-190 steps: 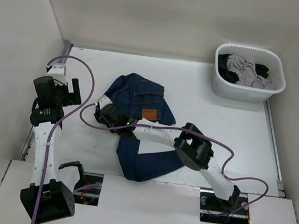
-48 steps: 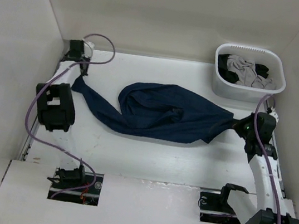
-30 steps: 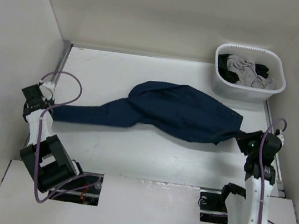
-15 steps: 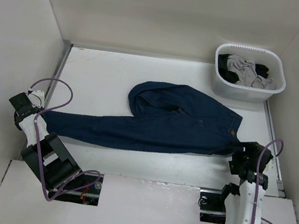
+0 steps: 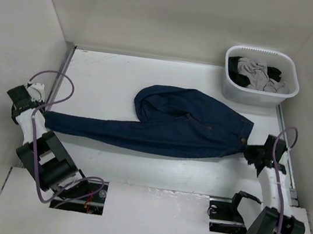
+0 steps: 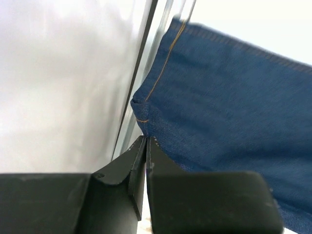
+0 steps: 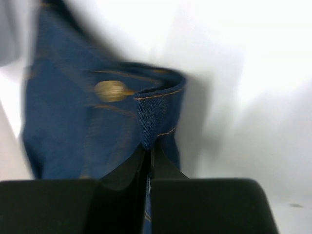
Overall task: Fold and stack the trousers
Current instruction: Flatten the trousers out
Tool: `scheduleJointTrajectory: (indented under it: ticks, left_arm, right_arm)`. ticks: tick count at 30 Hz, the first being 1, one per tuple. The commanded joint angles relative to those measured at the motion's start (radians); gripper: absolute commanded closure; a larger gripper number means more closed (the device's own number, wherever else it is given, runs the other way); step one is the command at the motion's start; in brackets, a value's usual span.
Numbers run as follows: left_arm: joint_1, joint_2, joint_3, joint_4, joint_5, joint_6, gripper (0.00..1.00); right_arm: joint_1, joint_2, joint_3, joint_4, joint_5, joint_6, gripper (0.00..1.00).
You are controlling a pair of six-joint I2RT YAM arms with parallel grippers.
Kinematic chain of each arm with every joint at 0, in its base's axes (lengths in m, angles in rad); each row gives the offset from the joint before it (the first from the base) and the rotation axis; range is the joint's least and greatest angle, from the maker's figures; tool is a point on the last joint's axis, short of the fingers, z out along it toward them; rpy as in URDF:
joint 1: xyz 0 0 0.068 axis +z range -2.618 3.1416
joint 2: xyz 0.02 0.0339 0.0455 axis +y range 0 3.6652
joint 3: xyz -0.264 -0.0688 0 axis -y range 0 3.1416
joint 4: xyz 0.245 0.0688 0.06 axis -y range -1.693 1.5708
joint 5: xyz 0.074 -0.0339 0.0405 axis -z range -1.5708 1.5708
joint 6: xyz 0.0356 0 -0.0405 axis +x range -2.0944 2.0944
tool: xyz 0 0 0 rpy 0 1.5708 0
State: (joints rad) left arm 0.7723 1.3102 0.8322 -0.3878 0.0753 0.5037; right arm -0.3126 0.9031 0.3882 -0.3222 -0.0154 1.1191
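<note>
The trousers [image 5: 166, 127], dark navy denim, lie stretched across the table from left to right, with one part bunched and folded over toward the back middle. My left gripper [image 5: 40, 112] is shut on the leg hem [image 6: 146, 109] at the table's left edge. On the right, my right gripper [image 5: 248, 150] is shut on the waistband [image 7: 156, 105], next to a brass button [image 7: 109, 91]. In both wrist views the jaws pinch a fold of denim, and the cloth between the two grippers is pulled fairly straight.
A white basket [image 5: 258, 97] holding grey and dark clothes stands at the back right corner. White walls close the table at the back and left. A metal rail [image 5: 61, 76] runs along the left edge, another [image 5: 285, 154] along the right.
The trousers went from a bunched heap to a long stretched strip. Both grippers carried their ends outward and toward the near side; in the last half second the right end moved slightly back.
</note>
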Motion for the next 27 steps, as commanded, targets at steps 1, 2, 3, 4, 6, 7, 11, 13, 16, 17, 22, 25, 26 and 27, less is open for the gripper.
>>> scheduleJointTrajectory:
  ticks: [1,2,3,4,6,7,11,13,16,17,22,25,26,27]
  left_arm:
    - [-0.095,0.056,0.203,0.052,0.024,-0.083,0.98]
    - [-0.118,0.075,0.266,0.049,0.024,-0.103,0.98]
    - [-0.132,0.093,0.322,0.044,0.027,-0.116,0.98]
    - [-0.141,0.109,0.376,0.034,0.030,-0.123,0.98]
    - [-0.146,0.124,0.444,0.011,0.035,-0.126,0.98]
    - [-0.146,0.124,0.459,0.001,0.037,-0.125,0.98]
    - [-0.146,0.058,0.362,-0.017,0.050,-0.087,0.98]
    - [-0.147,0.003,0.257,-0.020,0.060,-0.045,0.98]
    - [-0.153,-0.074,0.115,-0.057,0.058,0.019,0.98]
    - [-0.152,-0.089,0.075,-0.077,0.060,0.048,0.98]
    - [-0.092,-0.147,-0.073,-0.112,0.032,0.173,0.95]
    - [-0.112,-0.155,-0.091,-0.170,0.008,0.243,0.87]
    - [-0.119,-0.155,-0.090,-0.193,0.001,0.262,0.79]
    - [-0.121,-0.157,-0.085,-0.213,-0.003,0.284,0.72]
  right_arm:
    - [0.005,0.081,0.260,0.216,-0.058,-0.080,1.00]
    - [0.005,0.109,0.349,0.219,-0.079,-0.115,1.00]
    - [0.005,0.120,0.407,0.218,-0.092,-0.140,1.00]
    - [0.000,0.125,0.487,0.207,-0.104,-0.168,1.00]
    - [-0.019,0.106,0.549,0.167,-0.103,-0.185,1.00]
    - [-0.027,0.085,0.555,0.141,-0.094,-0.189,1.00]
    - [-0.047,-0.033,0.366,0.081,-0.060,-0.127,0.96]
    - [-0.075,-0.101,0.247,0.060,-0.073,-0.065,0.96]
    - [-0.134,-0.278,0.077,-0.038,-0.067,0.030,0.96]
    - [-0.162,-0.346,0.043,-0.102,-0.063,0.042,0.96]
    - [-0.165,-0.501,0.058,-0.411,0.089,-0.010,0.93]
    - [-0.152,-0.506,0.109,-0.509,0.167,-0.025,0.82]
    - [-0.151,-0.506,0.126,-0.534,0.192,-0.028,0.69]
    - [-0.148,-0.513,0.144,-0.549,0.213,-0.038,0.57]
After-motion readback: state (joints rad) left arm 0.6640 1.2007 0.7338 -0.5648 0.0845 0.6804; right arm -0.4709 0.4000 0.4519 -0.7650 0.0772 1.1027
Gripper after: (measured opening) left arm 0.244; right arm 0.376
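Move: Both hands already pinch the stretched trousers, the left at the leg hem, the right at the waistband's near corner. The left's laying-down spot is about 3 cm back, 6 right and 3 below. The right's is about 6 cm back, 3 right and 4 below; from that hand the waistband's far corner lies about 11 cm ahead and 2 right, the basket some 33 cm ahead and 2 right. Both hands flick the trousers up (left 12 cm, right 23) and forward, then swing back down, fingers opening. ##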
